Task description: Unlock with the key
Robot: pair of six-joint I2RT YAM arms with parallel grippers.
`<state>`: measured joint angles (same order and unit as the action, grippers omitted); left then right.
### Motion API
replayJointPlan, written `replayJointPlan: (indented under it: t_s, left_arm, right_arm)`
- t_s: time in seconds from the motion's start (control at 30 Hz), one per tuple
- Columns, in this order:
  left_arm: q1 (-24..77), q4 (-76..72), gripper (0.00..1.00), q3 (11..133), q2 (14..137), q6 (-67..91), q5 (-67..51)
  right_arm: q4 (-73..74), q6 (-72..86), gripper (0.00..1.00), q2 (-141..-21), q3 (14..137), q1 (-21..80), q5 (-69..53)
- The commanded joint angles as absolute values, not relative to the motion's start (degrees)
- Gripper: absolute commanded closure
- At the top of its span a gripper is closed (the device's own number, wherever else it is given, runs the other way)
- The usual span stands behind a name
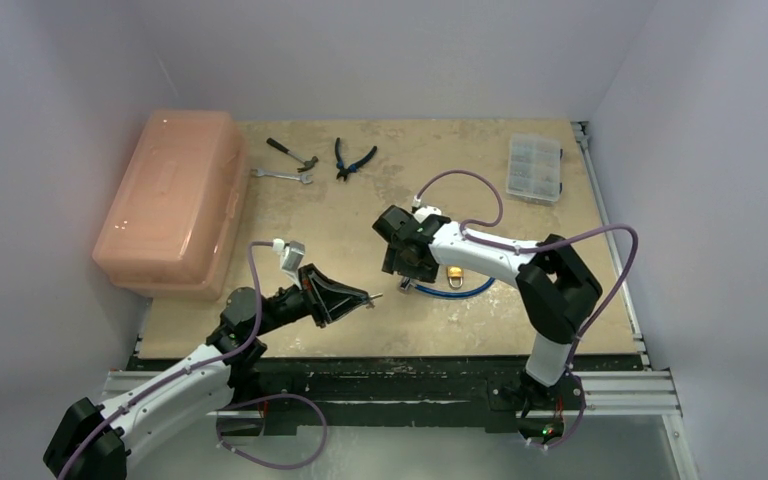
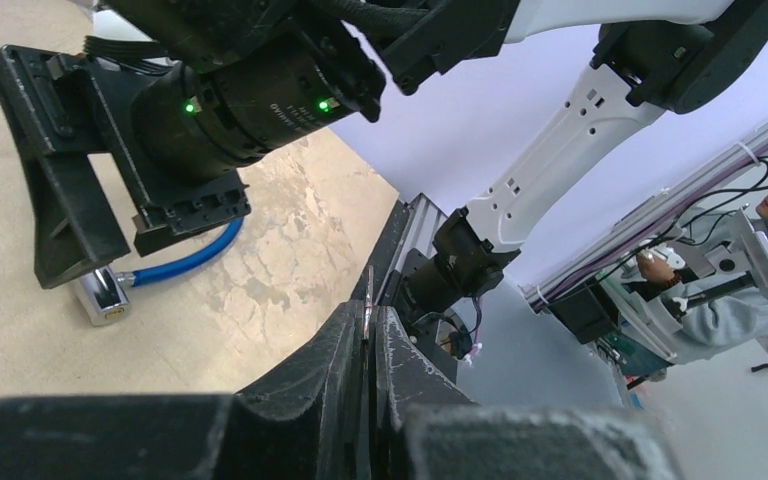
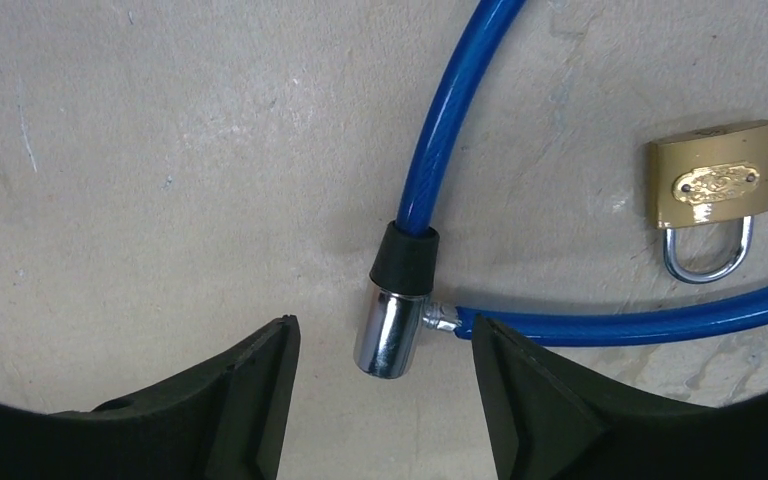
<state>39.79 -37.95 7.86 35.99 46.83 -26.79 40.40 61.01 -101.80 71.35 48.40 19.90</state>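
Note:
My left gripper is shut on the key, held well above the table. In the left wrist view the key's thin silvery blade pokes out edge-on between the fingers. To its right lies a blue cable lock with a chrome cylinder and a black collar. My right gripper hangs over that cylinder, open, one finger on each side with a gap to both. The cylinder's end faces my left gripper. A small brass padlock lies inside the cable's loop.
A big pink toolbox stands at the left. A hammer, a wrench and blue-handled pliers lie at the back. A clear parts box sits back right. The table's front edge runs just below my left gripper.

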Motion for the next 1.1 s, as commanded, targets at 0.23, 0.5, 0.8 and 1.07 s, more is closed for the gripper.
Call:
replayJointPlan:
  t_s: [0.23,0.5,0.8,1.07]
  left_arm:
    - [39.84,-42.13,1.00,7.35,35.61,48.20,-28.81]
    - [39.87,-41.92,1.00,7.46,36.18,48.38,-28.87]
    - [39.83,-41.75,1.00,7.65,36.64,48.43,-28.91]
    - [39.88,-42.01,1.00,7.73,37.17,48.45,-29.29]
  right_arm:
    - [34.66,59.35,0.37,-105.02,71.26,48.34,22.66]
    - [33.39,58.51,0.43,-106.17,70.58,48.32,23.79]
    - [31.88,56.32,0.39,-106.96,69.59,47.81,22.49]
    - [30.12,54.89,0.83,-106.86,68.91,47.81,21.75]
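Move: The black collar of the cable lock lies about 2 cm ahead of the right hand, neither left nor right, and some 4 cm below. Its steel barrel is about 1 cm back and 1 cm left of the hand; the padlock is roughly 2 cm ahead and 8 cm right, both similarly low. From the left hand, which holds the key, the collar is about 13 cm ahead, 7 cm right and 19 cm below. The right hand sinks about 3 cm, easing forward, and its half-closing fingers pinch the lock's black collar. ##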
